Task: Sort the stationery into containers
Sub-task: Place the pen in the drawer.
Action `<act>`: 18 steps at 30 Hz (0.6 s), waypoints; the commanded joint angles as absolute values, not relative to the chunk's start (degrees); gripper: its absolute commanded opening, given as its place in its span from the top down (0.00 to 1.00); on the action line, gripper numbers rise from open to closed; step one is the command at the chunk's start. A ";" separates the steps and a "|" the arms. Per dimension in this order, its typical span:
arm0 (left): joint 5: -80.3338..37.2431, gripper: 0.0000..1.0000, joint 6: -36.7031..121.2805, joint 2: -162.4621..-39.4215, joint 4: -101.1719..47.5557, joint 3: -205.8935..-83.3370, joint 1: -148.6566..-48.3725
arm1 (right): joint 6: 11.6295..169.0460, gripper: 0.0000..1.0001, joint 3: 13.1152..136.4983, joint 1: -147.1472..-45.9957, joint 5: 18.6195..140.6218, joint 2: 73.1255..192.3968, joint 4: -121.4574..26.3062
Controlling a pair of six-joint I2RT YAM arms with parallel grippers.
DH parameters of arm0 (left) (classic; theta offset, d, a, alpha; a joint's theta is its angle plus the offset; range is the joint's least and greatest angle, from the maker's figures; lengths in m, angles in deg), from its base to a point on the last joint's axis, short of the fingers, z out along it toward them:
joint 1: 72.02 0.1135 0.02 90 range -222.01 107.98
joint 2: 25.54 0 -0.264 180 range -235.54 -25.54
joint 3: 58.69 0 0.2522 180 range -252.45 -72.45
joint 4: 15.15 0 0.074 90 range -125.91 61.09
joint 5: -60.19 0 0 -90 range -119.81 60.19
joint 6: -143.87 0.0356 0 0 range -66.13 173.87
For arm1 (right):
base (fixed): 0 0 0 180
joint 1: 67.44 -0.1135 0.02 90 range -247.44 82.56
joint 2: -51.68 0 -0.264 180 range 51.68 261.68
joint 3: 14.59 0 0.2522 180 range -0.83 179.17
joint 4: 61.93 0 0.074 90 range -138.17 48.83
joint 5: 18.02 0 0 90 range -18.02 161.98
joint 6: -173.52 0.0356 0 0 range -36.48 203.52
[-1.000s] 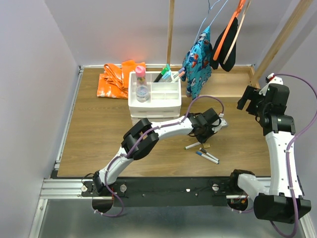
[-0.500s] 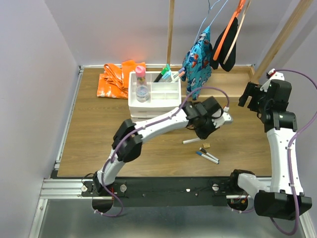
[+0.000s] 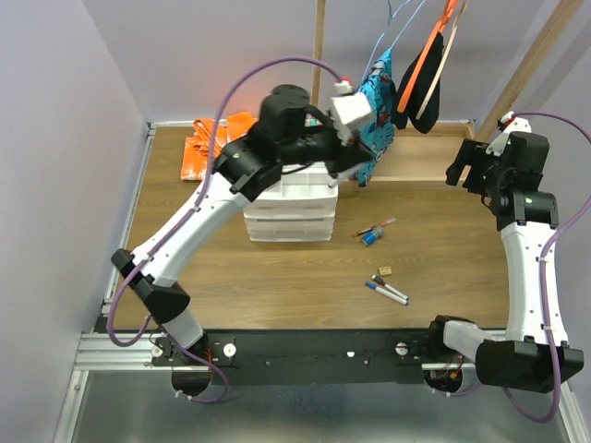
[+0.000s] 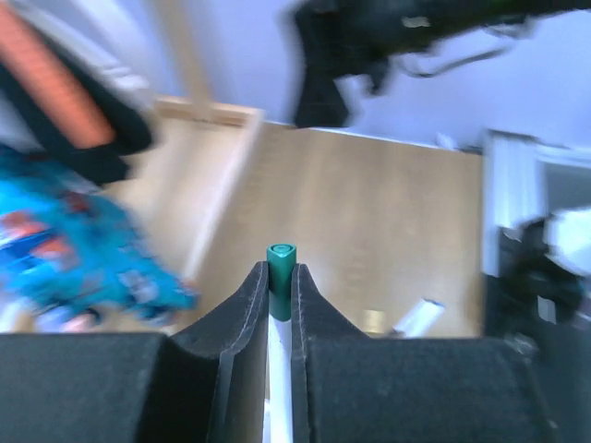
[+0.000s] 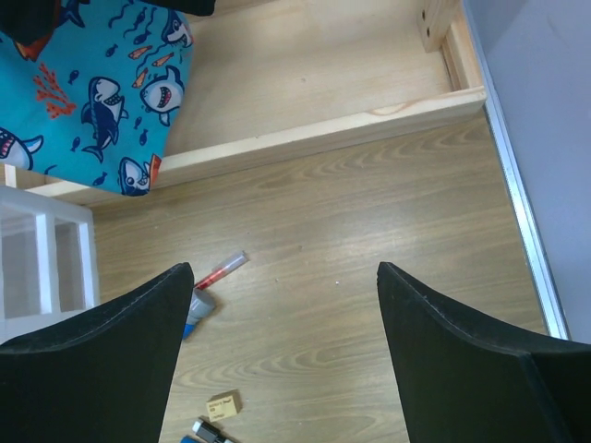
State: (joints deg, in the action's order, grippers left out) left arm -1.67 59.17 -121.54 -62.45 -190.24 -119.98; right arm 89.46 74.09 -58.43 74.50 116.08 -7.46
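Note:
My left gripper (image 4: 280, 272) is shut on a thin white marker with a green cap (image 4: 281, 261), which sticks out past the fingertips. In the top view the left arm (image 3: 295, 120) reaches high over the white drawer unit (image 3: 286, 217) and hides its top tray. A red pen (image 5: 220, 270), a blue highlighter (image 5: 197, 311), a tan block (image 5: 222, 406) and two markers (image 3: 386, 291) lie on the table. My right gripper (image 5: 284, 272) hangs open above the table at the right, with nothing between its fingers.
An orange cloth (image 3: 205, 148) lies at the back left. A blue shark-print cloth (image 5: 102, 83) hangs by the drawer unit. A wooden frame (image 5: 305, 138) runs along the back right, and a metal rail (image 5: 522, 221) edges the table on the right.
My left arm has risen from the table and swung back over the drawer unit. The white marker beside the tan block is gone from the table. The right arm has barely moved.

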 commanded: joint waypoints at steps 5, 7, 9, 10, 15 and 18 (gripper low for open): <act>-3.61 1.00 55.53 -112.46 -19.07 -163.07 -107.53 | 87.83 0.13 76.07 -58.04 76.81 115.93 -7.65; -3.97 1.00 55.37 -114.12 -17.85 -163.32 -106.39 | 87.48 0.13 76.51 -58.04 76.90 116.19 -7.65; -4.40 1.00 55.27 -115.00 -16.88 -163.24 -105.94 | 86.95 0.14 76.95 -58.04 76.55 116.45 -7.48; -4.67 1.00 55.19 -115.88 -16.44 -163.24 -105.68 | 86.78 0.14 77.13 -57.95 76.38 116.46 -7.48; -4.84 1.00 54.13 -117.55 -14.32 -162.80 -105.15 | 86.16 0.14 77.22 -57.34 76.20 116.37 -7.04; -4.85 1.00 54.13 -119.05 -13.53 -162.62 -104.89 | 85.90 0.14 76.61 -56.81 76.11 115.84 -6.51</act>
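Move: The rear-right compartment of the white drawer unit, where pens already stand, lies about 16 cm ahead of the left hand, 5 cm to its left and some 25 cm below. The shark-print cloth hangs roughly 20 cm ahead and 5 cm to the right, its middle about 15 cm lower; the clear jar stands about 10 cm ahead, 19 cm left and 22 cm down. From the idle right hand the compartment is around 10 cm ahead, 31 cm left and 11 cm below. The green-capped pen, still pinched crosswise in the left fingertips, is carried high above the drawer unit towards its rear pen compartment: about 12 cm forward and 6 cm left, fast at first, then easing off, with only a shallow dip. The wrist swings some 15 degrees counter-clockwise while the right-pointing fingertips tilt up by about as much; the fingers keep their hold. ##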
